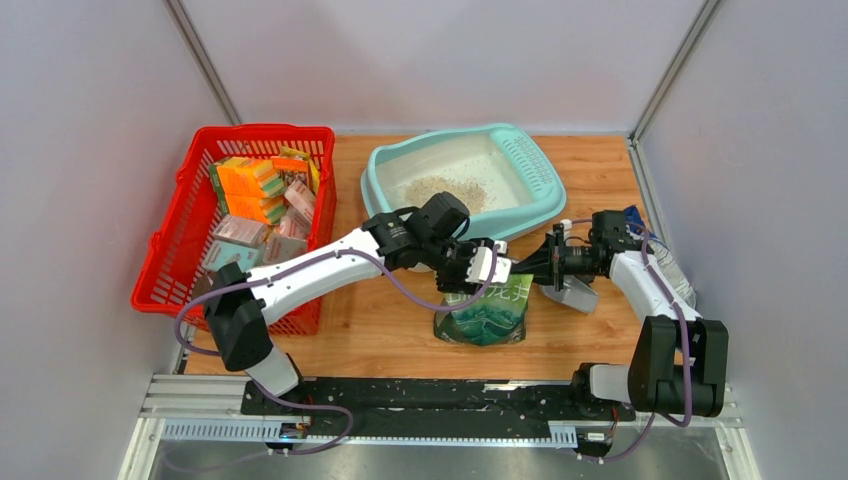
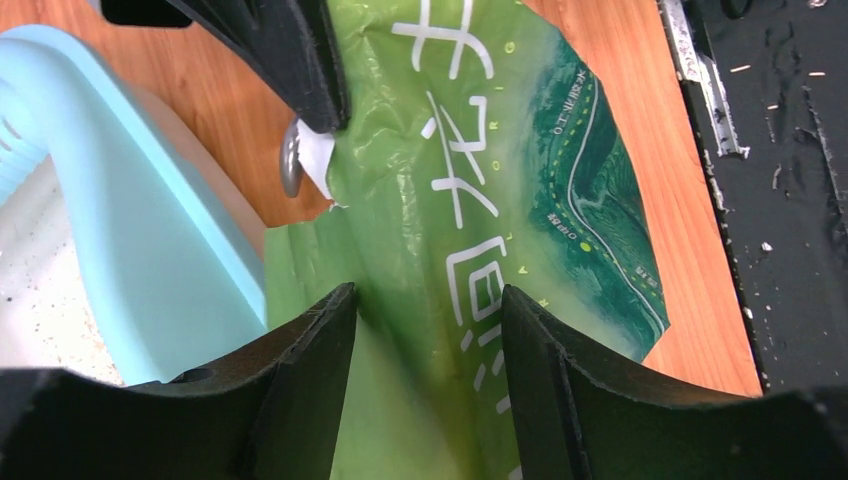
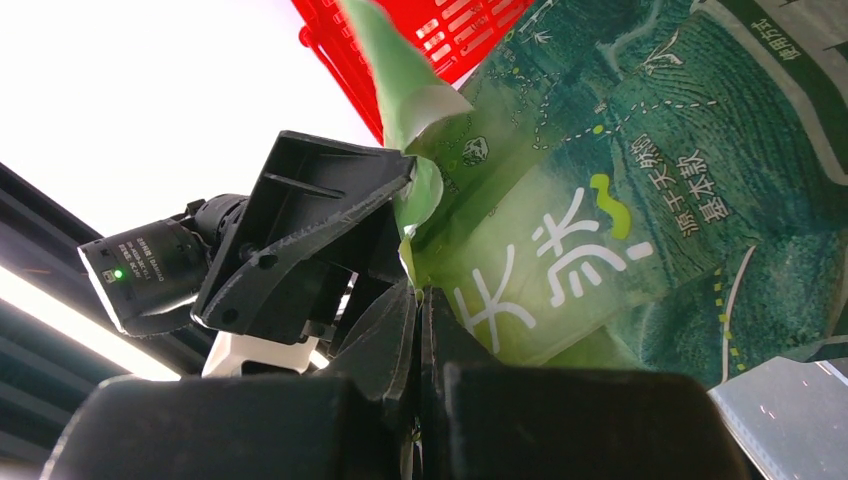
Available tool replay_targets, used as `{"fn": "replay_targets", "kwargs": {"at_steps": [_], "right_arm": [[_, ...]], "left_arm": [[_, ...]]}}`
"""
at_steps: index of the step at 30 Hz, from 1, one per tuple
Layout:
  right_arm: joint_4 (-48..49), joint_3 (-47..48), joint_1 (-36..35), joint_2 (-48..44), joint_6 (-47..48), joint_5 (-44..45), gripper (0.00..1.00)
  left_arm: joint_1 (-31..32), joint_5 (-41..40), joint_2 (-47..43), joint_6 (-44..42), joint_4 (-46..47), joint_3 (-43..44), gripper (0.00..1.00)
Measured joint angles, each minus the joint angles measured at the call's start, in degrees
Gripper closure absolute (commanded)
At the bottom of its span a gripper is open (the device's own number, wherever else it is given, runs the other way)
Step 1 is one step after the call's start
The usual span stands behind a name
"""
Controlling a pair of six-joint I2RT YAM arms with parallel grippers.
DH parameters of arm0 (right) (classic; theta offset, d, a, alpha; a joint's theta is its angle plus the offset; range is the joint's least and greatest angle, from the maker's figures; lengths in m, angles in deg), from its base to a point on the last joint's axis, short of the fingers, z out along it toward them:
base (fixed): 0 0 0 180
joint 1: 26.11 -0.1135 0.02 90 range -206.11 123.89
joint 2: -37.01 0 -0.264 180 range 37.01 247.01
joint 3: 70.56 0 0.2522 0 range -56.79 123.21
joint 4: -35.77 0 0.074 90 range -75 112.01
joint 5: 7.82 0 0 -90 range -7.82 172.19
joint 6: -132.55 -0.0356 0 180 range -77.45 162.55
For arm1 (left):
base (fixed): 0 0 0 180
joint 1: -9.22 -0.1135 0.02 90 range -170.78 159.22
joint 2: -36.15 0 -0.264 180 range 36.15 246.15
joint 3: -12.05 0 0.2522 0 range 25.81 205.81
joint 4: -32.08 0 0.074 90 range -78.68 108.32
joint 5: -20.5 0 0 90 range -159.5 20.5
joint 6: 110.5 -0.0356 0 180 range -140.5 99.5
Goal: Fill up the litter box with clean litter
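Note:
The light-teal litter box (image 1: 385, 165) sits at the back middle of the table, with a small pile of beige clean litter (image 1: 445, 188) inside. In front of it stands a green printed bag (image 1: 487, 312). My left gripper (image 1: 497, 268) is at the bag's top, jaws wide apart, with the bag's folded upper edge (image 2: 430, 300) lying loose between the fingers (image 2: 310, 350). The litter box rim (image 2: 130, 220) is just behind it. My right gripper (image 1: 532, 270) comes from the right and is shut on a thin edge of the bag (image 3: 560, 250) at the mouth (image 3: 420, 300).
A red mesh basket (image 1: 170, 240) full of sponges and small boxes stands at the left, under my left arm. A grey metal scoop (image 1: 573, 294) lies right of the bag, beneath my right wrist. A blue and white bag (image 1: 675, 275) lies at the right wall.

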State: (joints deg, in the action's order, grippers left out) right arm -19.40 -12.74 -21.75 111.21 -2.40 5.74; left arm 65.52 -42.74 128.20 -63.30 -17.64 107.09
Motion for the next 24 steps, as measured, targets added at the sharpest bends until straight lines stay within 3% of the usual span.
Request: {"fn": "replay_targets", "kwargs": {"at_steps": [12,18,19,22,24], "right_arm": [[-0.1,-0.1,0.0,0.0,-0.2,0.0,1.00],[-1.2,-0.2,0.0,0.0,0.0,0.2,0.99],[-1.4,-0.2,0.0,0.0,0.1,0.2,0.83],[-1.9,-0.2,0.4,0.0,0.6,0.5,0.66],[-2.0,0.3,2.8,0.0,1.2,1.1,0.55]], "left_arm": [[0.2,1.6,0.1,0.8,-2.0,0.0,0.56],[0.2,2.9,0.2,1.9,-2.3,0.0,0.81],[0.2,3.0,0.3,2.3,-2.2,0.0,0.88],[0.2,3.7,0.5,3.1,-2.5,0.0,0.98],[0.1,4.5,0.6,3.8,-2.9,0.0,1.00]]}}
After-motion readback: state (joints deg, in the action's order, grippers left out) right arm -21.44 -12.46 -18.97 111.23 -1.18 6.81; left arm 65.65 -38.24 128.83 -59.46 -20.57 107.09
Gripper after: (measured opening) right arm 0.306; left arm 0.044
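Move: The green litter bag stands beneath both grippers. Its upper wall already runs between the left hand's open fingers, its middle about 2 cm back and some 9 cm below that hand. From the right hand, shut on the bag's right top edge, the bag's middle lies roughly 4 cm back, 6 cm left and 9 cm down. The scoop is about 3 cm ahead, 9 cm right and 17 cm below the right hand; the litter box's centre is some 24 cm ahead, 8 cm left and 15 cm down. The left fingers close from well open to nearly shut and pinch a fold of the bag's upper wall, while the hand eases back about 2 cm, sinks slightly and rolls a little under 10 degrees. The right hand holds still on its edge of the bag until the left grip is nearly shut, then opens its fingers about a third and starts off about 1 cm to the right. ##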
